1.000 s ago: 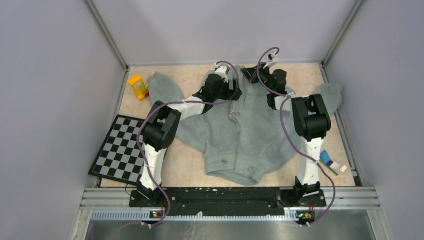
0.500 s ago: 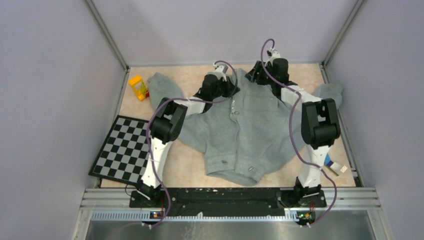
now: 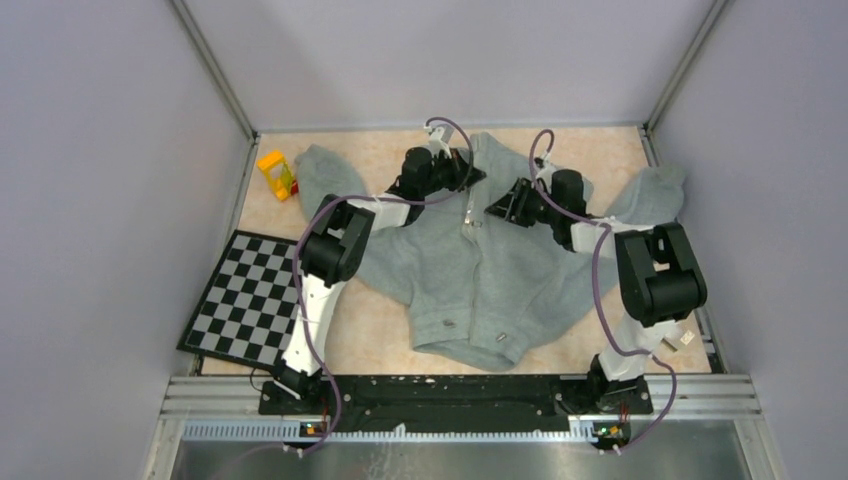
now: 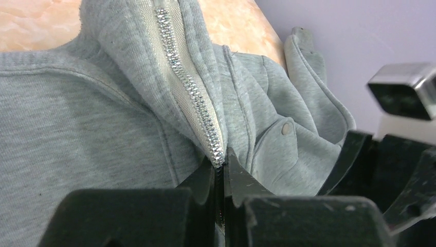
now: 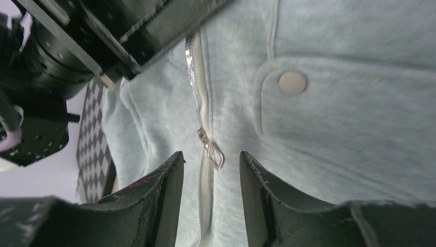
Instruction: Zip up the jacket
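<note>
The grey fleece jacket (image 3: 480, 270) lies spread front-up on the table, its lower front zipped and the collar end apart. My left gripper (image 3: 468, 178) is at the collar. In the left wrist view it (image 4: 221, 162) is shut on the jacket's zipper edge, with the silver teeth (image 4: 190, 82) running away from the jaws. My right gripper (image 3: 498, 210) hovers over the chest, open. In the right wrist view the metal zipper pull (image 5: 215, 153) lies between its spread fingertips (image 5: 175, 164), untouched. A snap button (image 5: 292, 82) sits on the pocket flap beside it.
A yellow toy block (image 3: 275, 172) stands at the back left by the jacket's sleeve. A black-and-white checkerboard (image 3: 243, 297) lies at the left. A small white item (image 3: 686, 338) sits near the right arm's base. Grey walls close in the table.
My left gripper has closed on the zipper edge at the collar. My right gripper has opened, left the far collar and come back over the chest to the zipper pull.
</note>
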Tool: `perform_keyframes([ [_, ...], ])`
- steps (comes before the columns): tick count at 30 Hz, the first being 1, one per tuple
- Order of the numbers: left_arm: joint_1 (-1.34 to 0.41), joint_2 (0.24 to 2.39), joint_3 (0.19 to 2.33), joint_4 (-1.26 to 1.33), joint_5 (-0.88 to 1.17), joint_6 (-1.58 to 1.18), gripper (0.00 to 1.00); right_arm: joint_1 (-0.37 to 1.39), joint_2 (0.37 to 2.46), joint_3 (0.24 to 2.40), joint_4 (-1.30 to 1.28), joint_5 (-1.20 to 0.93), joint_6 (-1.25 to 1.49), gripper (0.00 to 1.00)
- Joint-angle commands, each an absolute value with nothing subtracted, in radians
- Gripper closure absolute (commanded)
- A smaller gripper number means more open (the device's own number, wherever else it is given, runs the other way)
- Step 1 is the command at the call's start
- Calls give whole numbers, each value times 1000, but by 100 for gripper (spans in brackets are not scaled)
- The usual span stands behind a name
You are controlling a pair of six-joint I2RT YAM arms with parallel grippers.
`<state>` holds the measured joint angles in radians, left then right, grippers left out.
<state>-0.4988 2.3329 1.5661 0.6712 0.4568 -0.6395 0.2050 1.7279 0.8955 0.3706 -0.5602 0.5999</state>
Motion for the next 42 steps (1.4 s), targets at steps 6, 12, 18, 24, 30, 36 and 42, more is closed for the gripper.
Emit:
perform_keyframes([
  [6, -503, 2326, 1572, 758, 454, -634, 100, 238, 1792, 804, 657, -660, 769, 60],
  [12, -505, 2315, 1566, 753, 445, -621, 100, 239, 1836, 770, 728, -669, 816, 60],
  [18, -509, 2316, 1570, 753, 446, -623, 100, 243, 1873, 773, 766, -672, 846, 62],
  [24, -512, 2316, 1571, 750, 445, -618, 100, 255, 1899, 784, 800, -681, 861, 71],
  [30, -513, 2313, 1571, 748, 444, -615, 100, 256, 1921, 797, 807, -676, 859, 73],
  [36, -513, 2315, 1571, 749, 443, -615, 100, 257, 1941, 823, 798, -672, 860, 76],
  [42, -515, 2316, 1572, 750, 440, -615, 100, 267, 1939, 854, 771, -663, 848, 80],
])
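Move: The pull tab of the jacket's zip lies about 4 cm to the right hand's left, 1 cm back and some 5 cm below. The pocket button is around 4 cm ahead of that hand, 1 cm to its right and 5 cm down, and the pinched zip edge in the left fingers is 8 cm ahead, 2 cm left and about level. From the left hand, the tab is roughly 9 cm back, 2 cm left and 5 cm lower. While the left hand stays put and keeps its shut pinch on the zip edge above the slider, the right hand slips back and to its left, then mostly sinks towards the pull tab, ending about 4.5 cm lower, 3.5 cm farther left and 2 cm back, its left side rolled up some 10 degrees. Its fingers narrow from nearly half open to about a fifth, bringing the tips to either side of the tab without shutting on it; whether a pad touches it can't be seen. ##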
